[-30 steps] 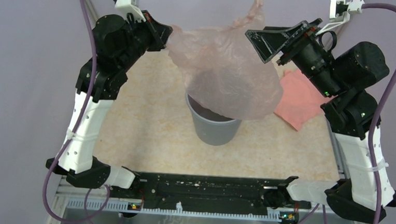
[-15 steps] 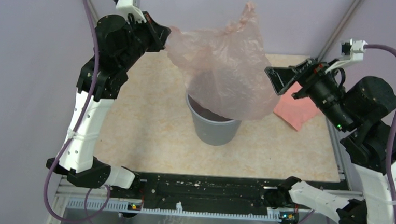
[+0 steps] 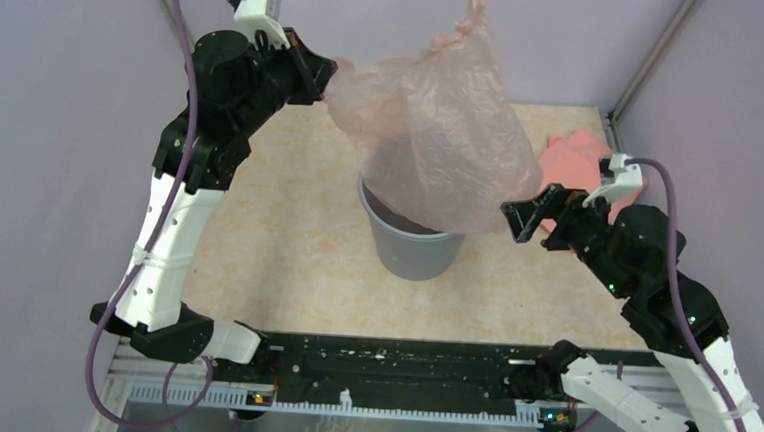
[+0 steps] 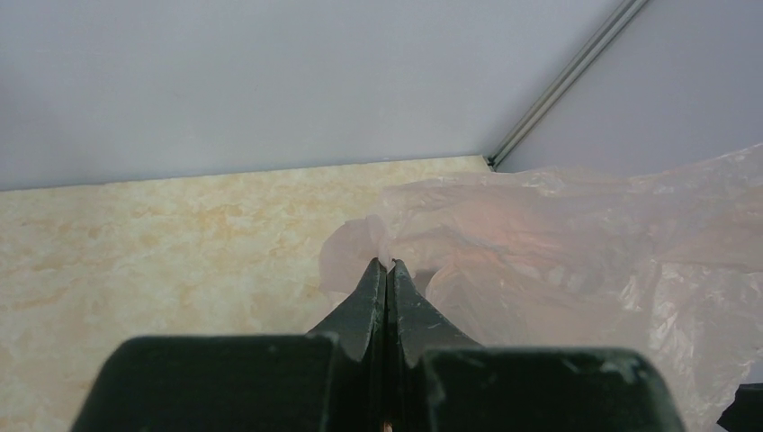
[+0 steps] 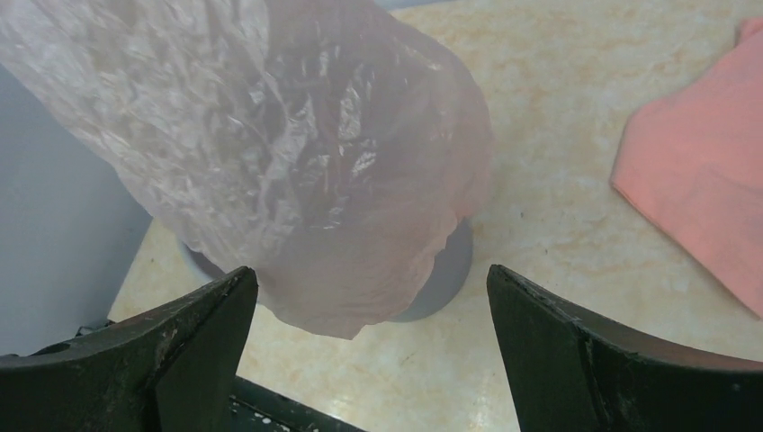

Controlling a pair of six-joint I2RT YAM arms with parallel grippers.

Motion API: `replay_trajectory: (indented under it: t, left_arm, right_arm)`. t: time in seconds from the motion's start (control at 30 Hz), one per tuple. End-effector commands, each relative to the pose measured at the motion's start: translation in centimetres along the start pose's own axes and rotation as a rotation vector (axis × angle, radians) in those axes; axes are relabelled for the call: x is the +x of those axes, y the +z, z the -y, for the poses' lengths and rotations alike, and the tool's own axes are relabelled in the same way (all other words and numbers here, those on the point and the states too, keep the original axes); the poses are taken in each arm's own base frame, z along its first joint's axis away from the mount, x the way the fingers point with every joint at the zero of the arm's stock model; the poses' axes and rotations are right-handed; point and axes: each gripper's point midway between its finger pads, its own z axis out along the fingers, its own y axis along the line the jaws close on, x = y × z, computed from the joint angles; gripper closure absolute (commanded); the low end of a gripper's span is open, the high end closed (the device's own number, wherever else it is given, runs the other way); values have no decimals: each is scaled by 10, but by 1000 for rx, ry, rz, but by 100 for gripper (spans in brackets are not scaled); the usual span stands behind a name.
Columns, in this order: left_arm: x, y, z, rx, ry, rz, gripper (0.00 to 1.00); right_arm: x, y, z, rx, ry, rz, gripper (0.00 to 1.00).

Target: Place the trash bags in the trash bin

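The translucent pale pink trash bag (image 3: pixel 443 130) hangs in the air, draped over the grey round trash bin (image 3: pixel 414 250) at the table's middle. My left gripper (image 3: pixel 321 75) is raised at the back left and shut on the bag's left edge; the left wrist view shows the jaws pressed together on the plastic (image 4: pixel 396 243). My right gripper (image 3: pixel 520 217) is open and empty, raised at the bin's right side, apart from the bag. In the right wrist view the bag (image 5: pixel 297 153) covers most of the bin (image 5: pixel 445 274), between and beyond my spread fingers (image 5: pixel 193 333).
An opaque salmon-pink folded bundle (image 3: pixel 577 160) lies on the table behind my right gripper, also in the right wrist view (image 5: pixel 702 189). Purple walls close the back and sides. A black rail (image 3: pixel 399 362) runs along the near edge.
My right arm moved away from the bag's upper right and swung down and toward me to the bin's right side. The bag's right side still hangs loose. The left gripper stayed put.
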Motion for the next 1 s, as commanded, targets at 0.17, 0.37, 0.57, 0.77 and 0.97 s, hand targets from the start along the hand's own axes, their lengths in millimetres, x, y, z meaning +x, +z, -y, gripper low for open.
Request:
replay_trajectory:
  t: [0.17,0.37,0.57,0.77,0.97]
  left_arm:
    - [-15,-9,11,51,19,44,100]
    - [-14,-10,17,83,10,33,100]
    - [-12,-11,23,117,-1,24,100]
    - [-4,-9,30,161,-23,-1,100]
    - [3,-5,33,183,-38,-20,100]
  right_arm:
    - [-1,21,-9,-50,99,88,6]
    - [-5,53,-29,-104,70,69,36]
    - [-8,84,-56,-178,37,0,70]
    - [17,115,-84,-257,14,-112,81]
    - [55,142,-90,-232,-18,-207,82]
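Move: Ahead of the open right gripper hangs the pale trash bag, its middle about 9 cm forward, 12 cm left and some 5 cm higher. The trash bin stands under the bag, 11 cm forward and 14 cm left, its middle about 22 cm lower; the coral bag lies on the table about 28 cm forward, 20 cm right, 36 cm down. The left gripper pinches the bag's edge, with the bag's middle 15 cm right, 4 cm back and 9 cm down. Bring the right gripper left and forward into the near, lower part of the hanging trash bag, closing its fingers on the film on the way. Carry on left over the bin, about 13 cm left and 8 cm forward in all, sinking some 5 cm and turning counter-clockwise about 15 degrees. Keep the left gripper shut on its edge and ease it about 2 cm to the right. ##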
